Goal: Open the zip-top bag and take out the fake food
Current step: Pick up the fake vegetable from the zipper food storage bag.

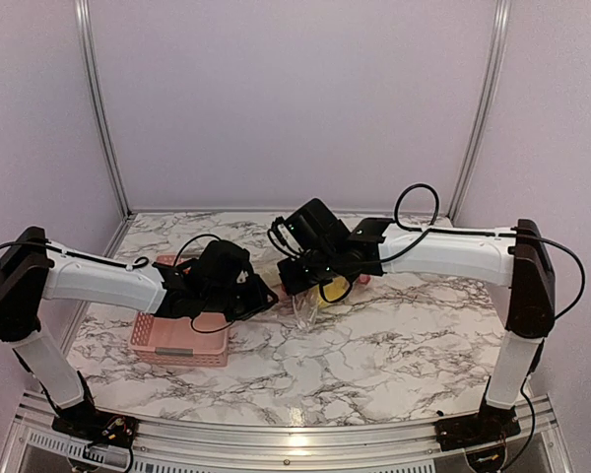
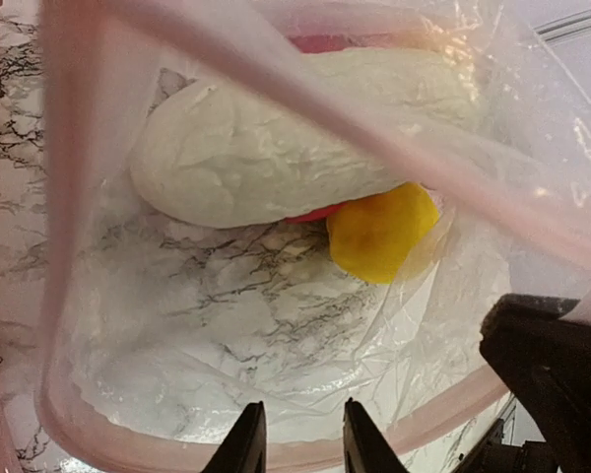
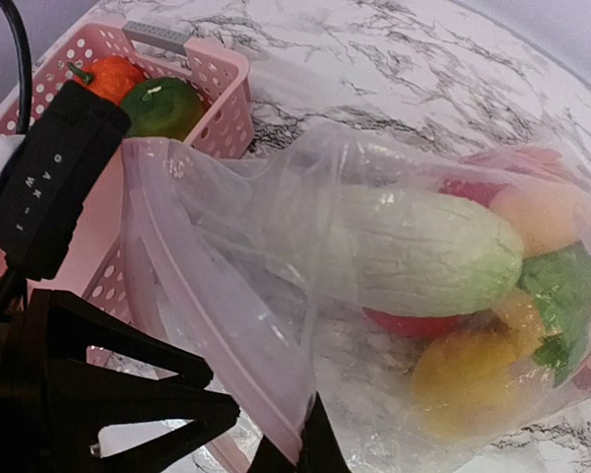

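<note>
The zip-top bag (image 3: 276, 227) lies on the marble table with its mouth pulled open between my two grippers; from above it shows as (image 1: 310, 304). My right gripper (image 3: 310, 439) is shut on the upper pink zip strip (image 3: 212, 315). My left gripper (image 2: 303, 443) faces into the mouth, jaws apart, with the lower zip strip (image 2: 177, 448) running across between the fingertips. Inside lies the fake food: a long whitish-green vegetable (image 2: 276, 138), a yellow fruit (image 2: 382, 232), a red piece (image 3: 414, 320) and a green leafy one (image 3: 566, 296).
The pink perforated basket (image 3: 222, 94) stands just left of the bag, under my left arm (image 1: 108, 281). It holds an orange-red piece (image 3: 108, 74) and a green piece (image 3: 163, 103). Purple walls close in the back and sides.
</note>
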You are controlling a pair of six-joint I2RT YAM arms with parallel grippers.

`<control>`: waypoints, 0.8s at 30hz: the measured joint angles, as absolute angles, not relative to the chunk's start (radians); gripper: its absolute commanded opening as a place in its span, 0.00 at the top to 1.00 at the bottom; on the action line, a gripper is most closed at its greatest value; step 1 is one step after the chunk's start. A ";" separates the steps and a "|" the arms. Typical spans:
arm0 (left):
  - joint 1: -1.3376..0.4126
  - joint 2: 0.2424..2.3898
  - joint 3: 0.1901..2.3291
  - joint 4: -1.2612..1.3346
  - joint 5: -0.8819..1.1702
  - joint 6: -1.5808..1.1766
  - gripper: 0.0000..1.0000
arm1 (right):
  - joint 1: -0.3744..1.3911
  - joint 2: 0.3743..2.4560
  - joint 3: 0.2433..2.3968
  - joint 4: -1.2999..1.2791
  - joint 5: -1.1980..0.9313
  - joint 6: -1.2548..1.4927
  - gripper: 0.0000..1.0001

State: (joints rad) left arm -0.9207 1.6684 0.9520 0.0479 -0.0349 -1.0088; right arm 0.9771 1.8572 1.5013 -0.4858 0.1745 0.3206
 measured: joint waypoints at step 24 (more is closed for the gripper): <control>-0.859 1.817 1.174 0.033 -0.126 -0.958 0.36 | 0.971 1.825 1.530 -0.503 0.193 0.343 1.00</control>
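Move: The pale fake cabbage lies in the bag about 9 cm ahead of the left fingertips, 8 cm to their right and 7 cm lower. From those fingertips, the yellow fruit is some 6 cm ahead and 13 cm right, the pinched mouth rim 4 cm right and slightly ahead and above, and the pink basket's middle 21 cm left, level with them. From the right hand, which holds that rim, the cabbage is roughly 8 cm ahead, 5 cm right and 11 cm down. The left hand, already at the bag's open mouth, reaches about 7 cm forward past the zip rim and in under the upper film towards the cabbage, rising some 3 cm on the way and easing slightly down at the end, while its fingers spread from about a quarter to nearly two-thirds open and the wrist turns only a few degrees. Meanwhile the right hand keeps its shut fingers pinched on the rim and raises it about 2.5 cm. ##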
